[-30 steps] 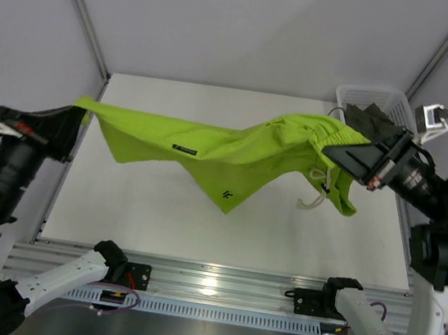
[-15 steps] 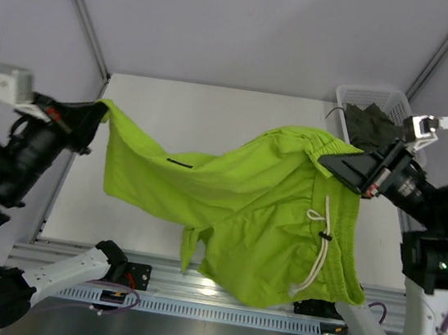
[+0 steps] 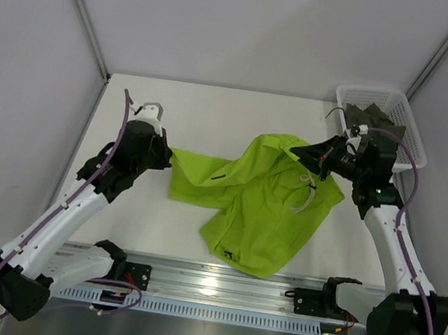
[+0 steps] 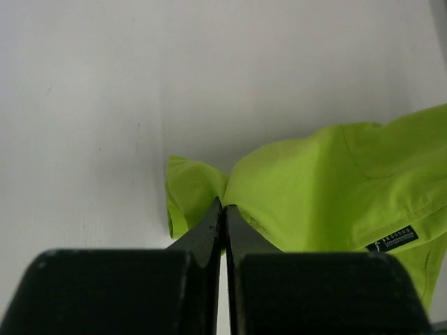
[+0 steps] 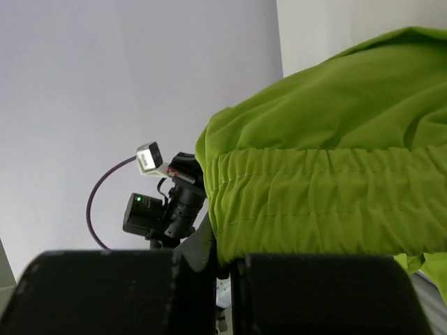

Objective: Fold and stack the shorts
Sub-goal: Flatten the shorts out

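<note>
The lime green shorts hang partly crumpled from both grippers over the white table, waistband to the right and white drawstring showing. My left gripper is shut on the cloth's left corner, well above the table; in the left wrist view its tips pinch a fold of the green shorts. On the gathered waistband my right gripper is shut, holding that edge high above the table. The dark olive-grey shorts sit in the basket.
The white mesh basket stands at the table's back right corner. Grey walls close in on three sides. A metal rail with the arm bases runs along the near edge.
A second ago the green shorts were stretched in the air between both grippers. Both arms have since come down and inward, and the shorts are being lowered to the table.
</note>
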Available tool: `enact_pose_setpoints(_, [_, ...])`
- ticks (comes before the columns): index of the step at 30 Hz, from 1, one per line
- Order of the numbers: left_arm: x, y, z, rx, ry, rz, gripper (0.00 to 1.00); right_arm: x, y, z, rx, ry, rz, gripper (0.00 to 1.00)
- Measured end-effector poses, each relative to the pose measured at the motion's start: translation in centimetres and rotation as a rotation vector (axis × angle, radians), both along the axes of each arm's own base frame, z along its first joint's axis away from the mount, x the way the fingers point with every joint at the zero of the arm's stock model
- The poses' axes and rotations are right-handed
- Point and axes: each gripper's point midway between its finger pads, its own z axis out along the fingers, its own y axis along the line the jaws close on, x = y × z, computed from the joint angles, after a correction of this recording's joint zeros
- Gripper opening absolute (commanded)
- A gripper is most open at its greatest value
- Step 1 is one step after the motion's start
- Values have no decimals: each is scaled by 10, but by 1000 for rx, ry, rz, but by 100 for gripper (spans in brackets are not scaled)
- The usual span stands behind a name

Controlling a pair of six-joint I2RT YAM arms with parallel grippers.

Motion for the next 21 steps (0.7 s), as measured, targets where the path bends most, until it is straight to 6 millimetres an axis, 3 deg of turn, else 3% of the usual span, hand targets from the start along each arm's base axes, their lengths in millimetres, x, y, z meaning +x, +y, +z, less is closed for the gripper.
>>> enact_pose_setpoints(3, [27,9,5,-48,-32,66,0,39,0,-12,-9,19,-12,0])
enact_pose_setpoints(6, [61,24,8,-70,-42,138,0,103,2,-21,-17,42,-32,0])
enact_pose_setpoints(8, [86,37,7,-80,-37,184,0,151,6,-19,-14,30,-44,31])
enact_pose_setpoints(9, [99,43,6,-89,-35,205,0,179,9,-21,-5,20,-50,52])
enact_pose_setpoints(10, [111,49,2,-95,-30,225,19,206,12,-17,17,0,-55,87])
enact_pose_setpoints(11, [122,56,-3,-99,-18,244,50,234,15,-14,40,-28,-63,99])
enact_pose_setpoints(12, [132,62,-9,-101,-6,263,81,260,18,-14,57,-67,-69,99])
enact_pose_setpoints(13, [139,67,-18,-106,16,281,99,281,20,-15,73,-101,-74,100])
enact_pose_setpoints(16, [151,81,-44,-100,95,345,99,316,25,-32,74,-120,-97,100])
enact_pose_setpoints(18, [149,85,-56,-83,133,363,99,318,26,-44,31,-115,-102,100])
enact_pose_setpoints(21, [142,88,-55,-75,124,376,99,311,31,-46,-64,-160,-83,100])
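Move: The left gripper holds a lime leg corner of the shorts; the bare table it is bound for is about 20 cm ahead, 10 left and 21 below. The right gripper holds the waistband, its landing spot some 35 cm ahead, 4 left and 28 down. From the right hand, the near leg trails on the table 16 cm back and 11 left; the white basket stands about 38 ahead and 34 right. Fling the shorts out over the table with both arms: sweep the right gripper about 31 cm forward, nearly level, and the left about 15 cm forward and 9 left, turning it some 20 degrees counter-clockwise. Open both grippers wide late in the sweep to let go of the cloth, sinking each about 5 cm as they come to a stop. ##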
